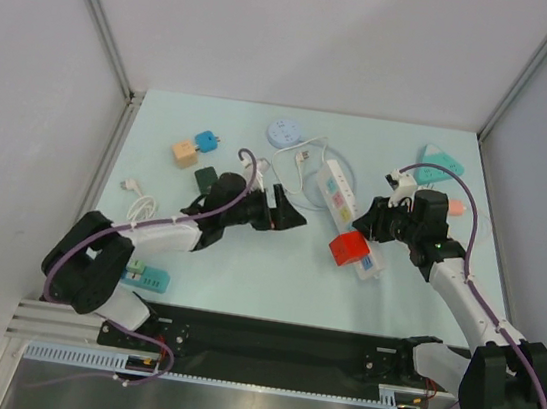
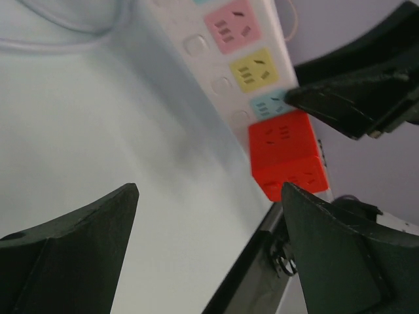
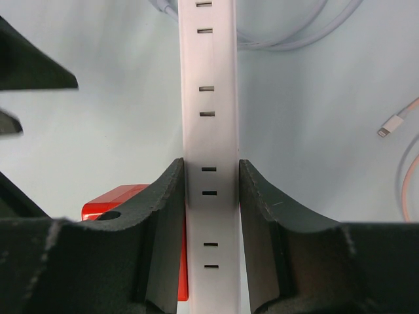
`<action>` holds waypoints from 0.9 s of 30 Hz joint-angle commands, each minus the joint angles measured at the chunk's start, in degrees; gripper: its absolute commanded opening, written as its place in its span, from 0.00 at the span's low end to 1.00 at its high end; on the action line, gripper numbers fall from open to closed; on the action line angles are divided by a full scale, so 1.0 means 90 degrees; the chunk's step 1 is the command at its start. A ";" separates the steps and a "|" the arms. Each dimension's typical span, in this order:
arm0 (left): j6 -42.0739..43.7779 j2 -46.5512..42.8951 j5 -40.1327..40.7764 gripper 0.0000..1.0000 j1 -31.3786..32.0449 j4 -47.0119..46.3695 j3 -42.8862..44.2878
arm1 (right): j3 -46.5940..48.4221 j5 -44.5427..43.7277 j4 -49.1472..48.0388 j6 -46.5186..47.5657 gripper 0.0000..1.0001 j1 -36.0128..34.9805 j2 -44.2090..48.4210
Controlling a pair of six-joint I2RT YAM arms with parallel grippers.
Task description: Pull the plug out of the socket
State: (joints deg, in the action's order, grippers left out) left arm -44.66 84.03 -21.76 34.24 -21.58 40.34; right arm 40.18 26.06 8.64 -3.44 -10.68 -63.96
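A white power strip, the socket (image 1: 337,191), is held up above the table, right of the middle, with pink, yellow and blue outlets (image 2: 222,65). The plug, a red cube (image 1: 348,248), sits on the strip's near end (image 2: 287,154). My right gripper (image 1: 372,223) is shut across the strip's thickness, just beside the red plug (image 3: 111,199). My left gripper (image 1: 291,212) is open to the left of the strip, level with the red plug (image 2: 209,190), and only bare table lies between its fingers.
A white cable (image 1: 299,163) loops behind the strip, with a round blue-white device (image 1: 285,130) beyond it. Orange (image 1: 184,151), blue (image 1: 205,140) and dark green (image 1: 206,176) adapters lie at the left. A teal item (image 1: 442,162) sits at the far right. A pink charging cable (image 3: 393,124) lies right of the strip.
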 commanded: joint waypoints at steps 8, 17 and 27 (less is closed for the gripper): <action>-0.1677 0.0839 0.0903 1.00 0.1468 -0.2504 0.0049 | 0.0115 0.0297 -0.0697 -0.0174 0.00 0.0132 0.0144; -0.2077 0.1542 0.1577 1.00 0.2084 -0.2056 0.0742 | 0.0115 0.0307 -0.0716 -0.0184 0.00 0.0132 0.0134; -0.2761 0.1952 0.2164 1.00 0.2465 -0.1588 0.1435 | 0.0106 0.0239 -0.0746 -0.0213 0.00 0.0151 0.0154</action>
State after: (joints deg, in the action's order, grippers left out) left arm -66.15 100.14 -5.15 55.20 -37.39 49.71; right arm 40.18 26.41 8.23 -4.10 -9.30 -63.96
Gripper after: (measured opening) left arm 0.995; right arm 0.390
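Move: The red cube plug sits on the near end of the power strip and is roughly level in height with the open left hand, some 18 cm to its right and about 4 cm back. The strip's middle is about 17 cm to the right and 2 cm ahead; the grey cable loop lies on the table about 14 cm ahead, 10 cm right and well below. From the right hand, which grips the strip, the cube is about 6 cm back and 3 cm left. The red cube, still on the strip that the right hand keeps holding nearly still, is approached by the left hand. It sweeps about 14 cm to the right, drawing back some 5 cm early on, then slows as it brings its wide-open fingers up to either side of the cube. Meanwhile its wrist turns about 15 degrees, the left side dipping; the fingers don't close. ##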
